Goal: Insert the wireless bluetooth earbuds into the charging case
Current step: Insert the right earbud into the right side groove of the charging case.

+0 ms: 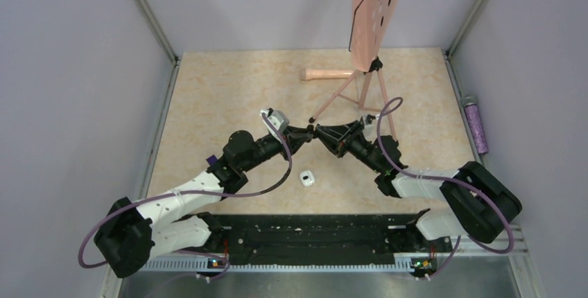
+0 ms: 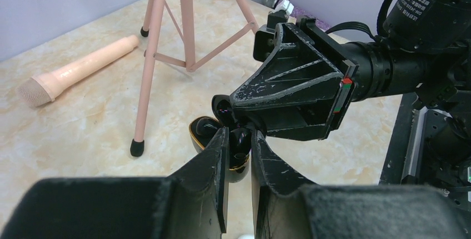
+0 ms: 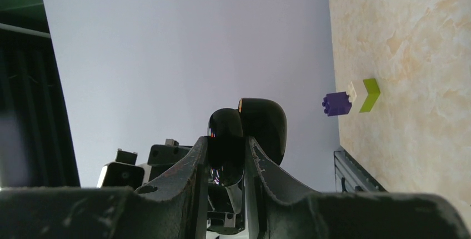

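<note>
The charging case (image 2: 201, 134) is glossy black with a gold rim, hinged open and held above the table between both arms. My left gripper (image 2: 239, 134) is shut on its lower half. My right gripper (image 3: 225, 142) is shut on the upper glossy black half (image 3: 226, 133), with the gold-edged half (image 3: 265, 128) beside it. In the top view, the left gripper (image 1: 305, 134) and right gripper (image 1: 320, 134) meet tip to tip at mid-table. A dark rounded shape sits inside the gold rim; I cannot tell whether it is one of the earbuds.
A small white object (image 1: 307, 177) lies on the table just in front of the grippers. A pink tripod stand (image 1: 360, 90) with a board and a pink microphone (image 1: 327, 74) are behind. A purple cylinder (image 1: 476, 125) lies at the right edge. A purple-white-green block (image 3: 351, 97) sits by the wall.
</note>
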### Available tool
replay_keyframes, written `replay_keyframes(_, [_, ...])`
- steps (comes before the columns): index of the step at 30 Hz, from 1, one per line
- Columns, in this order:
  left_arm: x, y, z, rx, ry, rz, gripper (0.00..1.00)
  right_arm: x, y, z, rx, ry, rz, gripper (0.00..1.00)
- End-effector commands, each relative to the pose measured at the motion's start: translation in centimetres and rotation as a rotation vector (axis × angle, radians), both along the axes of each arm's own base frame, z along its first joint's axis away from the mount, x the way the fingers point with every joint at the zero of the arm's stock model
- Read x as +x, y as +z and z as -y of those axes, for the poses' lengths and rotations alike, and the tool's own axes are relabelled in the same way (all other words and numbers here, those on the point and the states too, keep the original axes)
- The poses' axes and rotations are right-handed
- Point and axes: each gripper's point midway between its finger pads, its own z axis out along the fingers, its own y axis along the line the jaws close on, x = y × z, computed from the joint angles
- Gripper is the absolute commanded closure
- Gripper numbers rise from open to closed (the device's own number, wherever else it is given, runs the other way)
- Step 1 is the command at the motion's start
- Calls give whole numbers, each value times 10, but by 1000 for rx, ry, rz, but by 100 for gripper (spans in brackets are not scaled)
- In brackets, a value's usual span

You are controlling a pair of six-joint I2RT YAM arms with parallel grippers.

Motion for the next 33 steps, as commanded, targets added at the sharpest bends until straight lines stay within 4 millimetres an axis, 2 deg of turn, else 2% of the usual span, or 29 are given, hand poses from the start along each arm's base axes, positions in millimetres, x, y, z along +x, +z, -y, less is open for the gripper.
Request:
replay_keyframes(1, [-11, -3, 2, 24, -49, 16, 100, 2, 43, 4, 157, 8, 34, 100])
replay_keyframes(7, [-9, -1, 0, 25, -38, 25, 100, 1, 43, 5, 191, 19, -38, 100])
replay_keyframes(14, [-7, -2, 3, 36, -40, 4, 100, -1, 50, 5, 190, 23, -18, 100])
replay_keyframes(16, [-4, -3, 3, 43, -29, -15, 93, -1, 50, 5, 187, 23, -13, 100])
replay_keyframes(21, [0, 0, 2, 40, -4, -27, 68, -1, 44, 5, 172, 19, -20, 100])
replay_keyframes(25, [2, 7, 0, 37, 16, -24, 61, -1, 40, 4, 152, 19, -15, 100])
replay_keyframes(29, [3, 15, -1, 40, 22, -43, 47, -2, 38, 4, 142, 21, -15, 100])
replay_keyframes(33, [2, 24, -4, 44, 32, -45, 42, -3, 36, 5, 134, 19, -14, 100])
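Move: The right earbud is already between the left fingertips, at the charging case, whose middle is about 1 cm ahead, 1 cm right and 1 cm below the left hand. The right hand grips the case, its middle roughly 1 cm ahead and 1 cm left. From the left hand, the tripod foot stands about 7 cm ahead, straight in line, and the white box some 10 cm back, level sideways, both about 20 cm below. Left hand opens in place, freeing the earbud, after the right hand tilts the held case some 10 degrees. ##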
